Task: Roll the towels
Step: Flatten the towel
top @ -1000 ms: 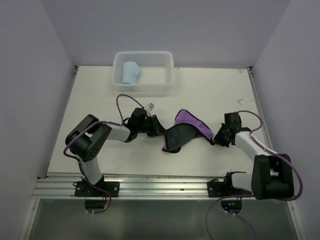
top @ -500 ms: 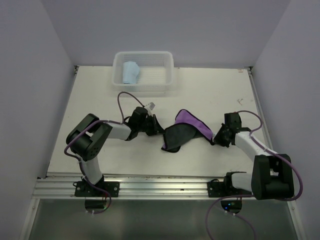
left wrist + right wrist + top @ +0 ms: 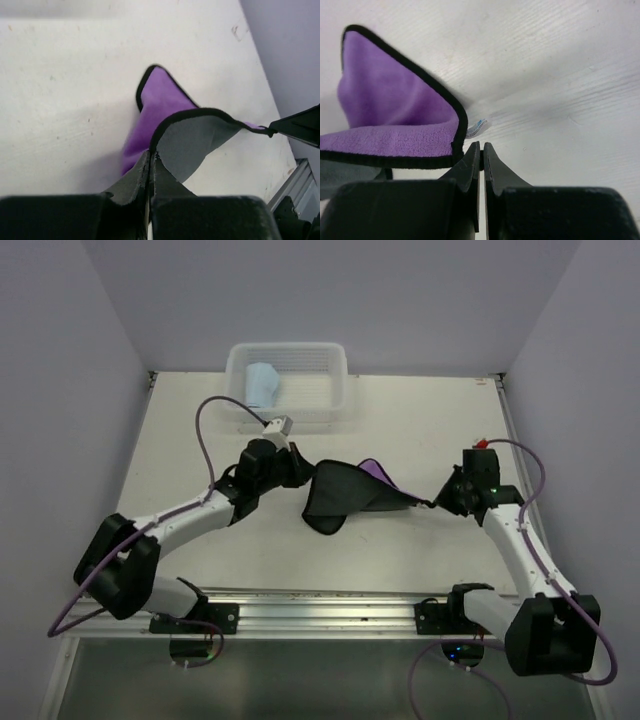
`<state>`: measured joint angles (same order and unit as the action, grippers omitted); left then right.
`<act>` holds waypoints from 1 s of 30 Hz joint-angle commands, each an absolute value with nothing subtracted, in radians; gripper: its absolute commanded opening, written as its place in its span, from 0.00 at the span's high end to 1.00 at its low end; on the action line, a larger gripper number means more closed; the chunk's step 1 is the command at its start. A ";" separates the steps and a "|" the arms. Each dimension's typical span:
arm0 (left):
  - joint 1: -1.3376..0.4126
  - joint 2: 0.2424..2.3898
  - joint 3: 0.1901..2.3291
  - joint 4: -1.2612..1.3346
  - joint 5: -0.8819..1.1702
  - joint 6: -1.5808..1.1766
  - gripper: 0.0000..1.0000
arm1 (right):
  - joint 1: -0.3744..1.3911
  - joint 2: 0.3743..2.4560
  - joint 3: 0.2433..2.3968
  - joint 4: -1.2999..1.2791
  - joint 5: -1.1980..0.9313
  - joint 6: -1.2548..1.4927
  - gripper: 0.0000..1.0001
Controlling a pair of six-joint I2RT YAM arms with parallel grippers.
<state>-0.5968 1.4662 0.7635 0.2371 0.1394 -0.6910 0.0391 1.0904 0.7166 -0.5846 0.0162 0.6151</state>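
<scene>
The purple towel [image 3: 340, 498], dark grey on its other side, hangs stretched between my two grippers above the table. My left gripper [image 3: 303, 477] is shut on its left edge; in the left wrist view the jaws [image 3: 151, 156] pinch the grey and purple cloth [image 3: 192, 142]. My right gripper [image 3: 438, 502] is shut on the right corner; in the right wrist view the jaws [image 3: 481, 147] clamp the black-trimmed corner of the purple towel [image 3: 395, 120], beside its white label [image 3: 479, 127]. The light blue towel [image 3: 262, 384] lies rolled in the white basket [image 3: 338, 368].
The white basket stands at the table's far edge, left of centre. The left arm's purple cable [image 3: 215, 410] loops in front of it. Grey walls close in the table on the left, the right and the far side. The right gripper's finger [image 3: 296, 127] shows in the left wrist view.
The left gripper has shut on the towel's left edge. Both arms have risen and reached farther from their bases, lifting the towel off the table and pulling it taut between them.
</scene>
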 commanded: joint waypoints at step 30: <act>-0.877 0.632 0.608 0.020 -0.271 -0.667 1.00 | 0.044 0.917 1.362 -1.183 -0.163 0.506 1.00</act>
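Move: Both hands already pinch corners of the grey-and-purple towel, whose middle is about 9 cm right of the left hand, 3 cm back and 6 below. From the right hand it is some 18 cm to the left, 3 cm ahead and 3 below. The towel's loose purple corner lies about 13 cm left of the right hand, 10 ahead and 7 below. The white basket stands roughly 27 cm ahead of the left hand, 8 left and 8 lower. Keeping their corners pinched, both hands lift the towel's upper edge steeply, the left by about 18 cm and the right by 21, the fingers tipping up towards level as they rise. The left hand also draws back about 11 cm and left 5 or so, away from the basket and from the right hand, while the right, after barely edging forward, comes back a few centimetres, so the edge is pulled out between them. ##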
